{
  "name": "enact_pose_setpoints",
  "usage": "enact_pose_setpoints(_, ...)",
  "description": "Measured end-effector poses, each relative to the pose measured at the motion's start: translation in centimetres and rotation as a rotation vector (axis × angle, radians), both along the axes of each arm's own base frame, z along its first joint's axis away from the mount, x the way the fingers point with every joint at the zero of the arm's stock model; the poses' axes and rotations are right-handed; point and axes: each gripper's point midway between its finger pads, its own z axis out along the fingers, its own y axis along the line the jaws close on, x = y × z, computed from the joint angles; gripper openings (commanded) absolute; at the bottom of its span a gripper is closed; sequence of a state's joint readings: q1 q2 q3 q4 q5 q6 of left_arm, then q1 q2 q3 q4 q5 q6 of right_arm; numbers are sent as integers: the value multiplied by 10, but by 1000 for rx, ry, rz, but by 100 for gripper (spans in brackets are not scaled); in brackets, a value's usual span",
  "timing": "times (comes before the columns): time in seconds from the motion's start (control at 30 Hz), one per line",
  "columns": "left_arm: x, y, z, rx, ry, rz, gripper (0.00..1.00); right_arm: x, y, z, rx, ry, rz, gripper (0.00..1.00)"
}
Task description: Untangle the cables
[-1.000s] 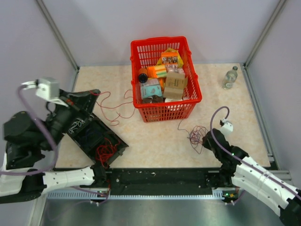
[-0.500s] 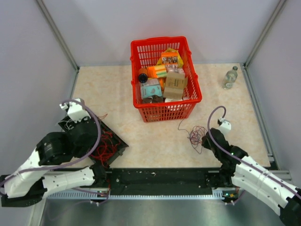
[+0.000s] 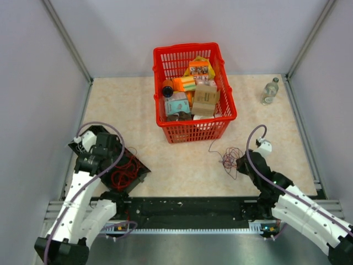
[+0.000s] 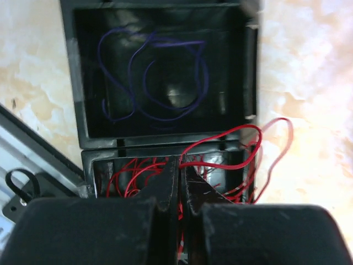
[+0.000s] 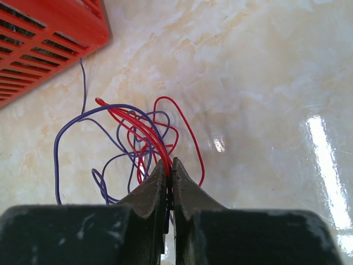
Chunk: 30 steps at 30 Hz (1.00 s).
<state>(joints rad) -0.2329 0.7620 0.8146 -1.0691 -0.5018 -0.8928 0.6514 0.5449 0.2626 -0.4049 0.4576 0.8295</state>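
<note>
A loose tangle of thin red and purple cables (image 3: 229,157) (image 5: 138,132) lies on the table right of centre. My right gripper (image 3: 240,162) (image 5: 170,160) is shut on a few of its red strands. At the near left stands an open black box (image 3: 144,170) (image 4: 71,83). Its near compartment is full of red cables (image 3: 126,174) (image 4: 242,132), and one loop spills over the side. A purple cable (image 4: 149,72) lies in its middle compartment. My left gripper (image 3: 113,163) (image 4: 180,161) hangs over the near compartment, shut, with a red cable running into its tips.
A red basket (image 3: 193,130) (image 5: 49,33) full of packets stands at the back centre, close to the tangle. A clear bottle (image 3: 269,91) is at the back right. Grey walls close in both sides, and a black rail (image 3: 187,207) runs along the near edge.
My left arm came down from a raised pose at the far left onto the box. The red cable strung over the table left of the basket is gone from there. The right arm stayed still.
</note>
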Motion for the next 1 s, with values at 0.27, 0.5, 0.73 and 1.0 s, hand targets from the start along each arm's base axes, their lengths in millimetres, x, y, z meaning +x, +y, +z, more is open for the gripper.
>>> enact_pose_setpoints(0.27,-35,9,-66,-191,108,289,0,-1,0,-4,-9,16,3,0)
enact_pose_setpoints(0.5,-43,8,-58,-256,-43,332,30,1,2,-5,-16,16,12,0)
enact_pose_setpoints(0.73,-37,3,-51,-283,-58,311,98,-1,3,-11,-44,41,40,0)
enact_pose_setpoints(1.0,1,-18,67,-307,-380,15,97,-7,40,-8,-34,37,314,0)
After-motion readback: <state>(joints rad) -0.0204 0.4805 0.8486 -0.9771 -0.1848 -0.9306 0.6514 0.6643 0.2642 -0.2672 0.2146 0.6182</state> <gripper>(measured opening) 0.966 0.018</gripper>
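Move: The left hand, red cable already pinched in its fingers, is above the black tray; the near compartment, where more red cable lies, is roughly 3 cm back, 3 cm to the right and 12 cm below. The purple-cable compartment is about 3 cm ahead and 4 cm left, the white-cable one 9 ahead and 11 left. The right hand holds the cable tangle, its loose coils some 3 cm ahead, 3 cm left and 5 cm below; the red basket is about 25 cm ahead, 18 left. Down about 7 cm and back some 4 cm goes the left hand, swinging counter-clockwise as it lowers the red cable into the near compartment; there it pauses, opens fully and lets go, then rises some 12 cm and comes forward again, fingertips swinging up. The right hand keeps its pinch on the tangle, sinks a centimetre, then late on pulls about 4 cm left, turning counter-clockwise. ##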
